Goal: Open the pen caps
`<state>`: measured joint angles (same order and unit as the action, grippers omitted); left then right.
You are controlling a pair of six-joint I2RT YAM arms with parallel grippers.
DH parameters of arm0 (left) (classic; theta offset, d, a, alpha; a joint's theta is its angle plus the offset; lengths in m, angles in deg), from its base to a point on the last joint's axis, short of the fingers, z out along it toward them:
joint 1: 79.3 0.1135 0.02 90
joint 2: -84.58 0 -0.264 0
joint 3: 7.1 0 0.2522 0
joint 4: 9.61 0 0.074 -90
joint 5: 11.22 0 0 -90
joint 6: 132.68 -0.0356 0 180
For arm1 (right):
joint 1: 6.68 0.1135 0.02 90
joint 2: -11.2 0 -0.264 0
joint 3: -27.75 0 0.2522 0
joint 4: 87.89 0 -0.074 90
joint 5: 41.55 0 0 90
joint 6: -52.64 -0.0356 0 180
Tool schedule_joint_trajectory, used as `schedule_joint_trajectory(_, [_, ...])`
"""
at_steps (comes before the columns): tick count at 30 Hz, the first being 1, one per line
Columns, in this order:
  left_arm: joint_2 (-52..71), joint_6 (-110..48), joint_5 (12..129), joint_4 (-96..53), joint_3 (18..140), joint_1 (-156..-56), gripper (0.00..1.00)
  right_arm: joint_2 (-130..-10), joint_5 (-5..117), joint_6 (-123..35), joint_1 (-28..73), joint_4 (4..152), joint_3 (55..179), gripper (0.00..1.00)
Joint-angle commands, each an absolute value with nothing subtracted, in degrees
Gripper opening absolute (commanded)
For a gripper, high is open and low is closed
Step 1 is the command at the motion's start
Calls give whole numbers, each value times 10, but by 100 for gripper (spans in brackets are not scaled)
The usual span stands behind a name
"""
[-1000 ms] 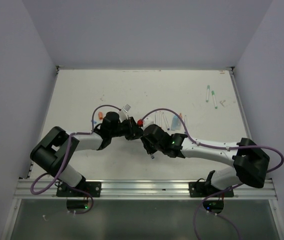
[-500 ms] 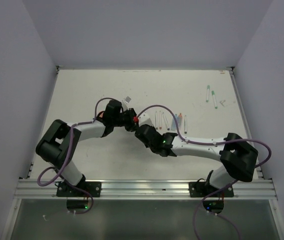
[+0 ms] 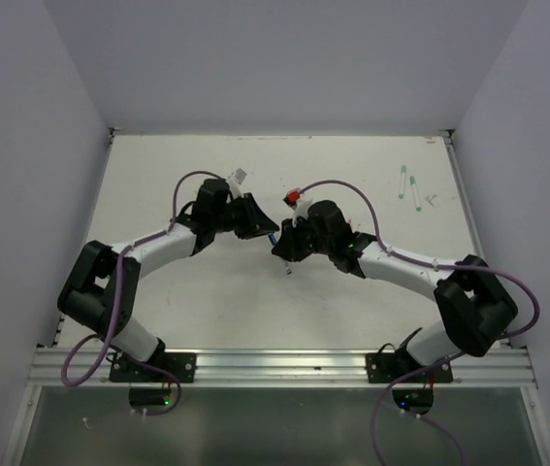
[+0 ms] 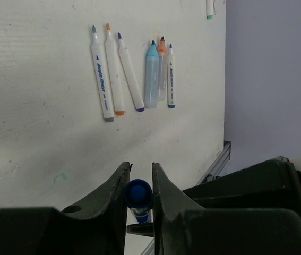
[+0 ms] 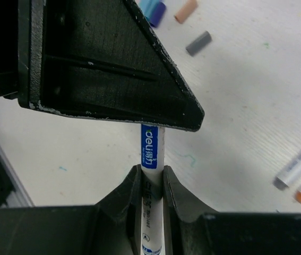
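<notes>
A white-barrelled pen [image 5: 151,154] with a blue label is held in the air between both grippers. My left gripper [image 4: 139,171] is shut on its blue pen cap [image 4: 138,194], which I see end-on between the jaws. My right gripper [image 5: 151,174] is shut on the white barrel just below the label; the cap end is hidden behind the left gripper's black body [image 5: 102,64]. From above, the left gripper [image 3: 255,222] and right gripper [image 3: 289,244] meet near the table's middle, with the pen [image 3: 285,264] slanting down between them.
Several uncapped pens [image 4: 119,74] lie side by side on the white table [image 4: 33,106] beyond the left gripper. Loose caps, orange [image 5: 186,10] and grey [image 5: 198,43], lie on the left side of the table. Two green-ended pens [image 3: 408,186] rest at the far right.
Both grippers have moved toward the far side of the table with the pen. The right wrist has swung round to the right and its jaws have closed on the barrel.
</notes>
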<state>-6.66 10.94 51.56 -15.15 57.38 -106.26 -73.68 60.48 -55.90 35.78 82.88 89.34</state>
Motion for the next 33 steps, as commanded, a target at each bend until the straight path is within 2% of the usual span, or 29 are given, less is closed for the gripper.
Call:
schedule_joint_trajectory(1, [-36,72,566,-106,580,-1019,0,-768,809,-598,354,806,884,0])
schedule_joint_trajectory(5, [-46,111,489,-36,563,-998,0,-780,890,-647,345,886,856,0])
schedule_joint_trajectory(7, [-46,130,477,-33,554,-987,0,-774,852,-643,344,871,855,0])
schedule_joint_trajectory(11, [-40,158,529,-95,555,-983,0,-745,642,-584,357,718,891,0])
schedule_joint_trajectory(12, [-42,166,539,-104,555,-983,0,-734,507,-557,368,695,900,0])
schedule_joint_trajectory(16, [-86,220,537,-136,583,-981,0,-753,258,-519,461,610,954,0])
schedule_joint_trajectory(19, [-135,252,493,-131,623,-978,0,-784,135,-512,501,570,996,0])
schedule_joint_trajectory(23, [-159,264,478,-160,684,-969,0,-804,59,-494,522,547,1014,0])
schedule_joint_trajectory(25, [-154,263,484,-173,706,-957,0,-800,63,-488,520,552,1004,0])
schedule_joint_trajectory(28, [-143,229,501,-209,734,-942,0,-778,194,-500,470,594,964,0])
schedule_joint_trajectory(29, [-137,217,509,-213,735,-938,0,-754,302,-518,450,633,949,0])
schedule_joint_trajectory(30, [-131,187,517,-217,735,-935,0,-744,351,-527,430,651,936,0])
schedule_joint_trajectory(33, [-107,139,553,-263,726,-935,0,-712,416,-542,384,675,907,0])
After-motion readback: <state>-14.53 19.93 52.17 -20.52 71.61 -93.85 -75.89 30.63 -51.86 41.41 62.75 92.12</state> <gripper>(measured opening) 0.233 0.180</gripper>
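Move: Both hands share one capped blue marker. The left hand grips the blue cap, with the middle of the marker about 5 cm back, 2 cm right and 3 cm below; the cap lies roughly 5 cm ahead, 2 cm left and 2 cm above the right hand. Some 10 cm below the left hand, the grey cap is about 7 cm ahead and 8 cm left; below the right hand, the grey pen is 10 cm ahead and 7 cm right. Still pinching the cap and the marker body, the two hands first shift together a centimetre or two left, the right wrist rocking, then pull apart. The left takes the cap forward about 10 cm, farther left and a little up, turning counter-clockwise; the right draws the body some 9 cm right and 5 cm down, tipping its fingers downward. Both grips stay shut. ##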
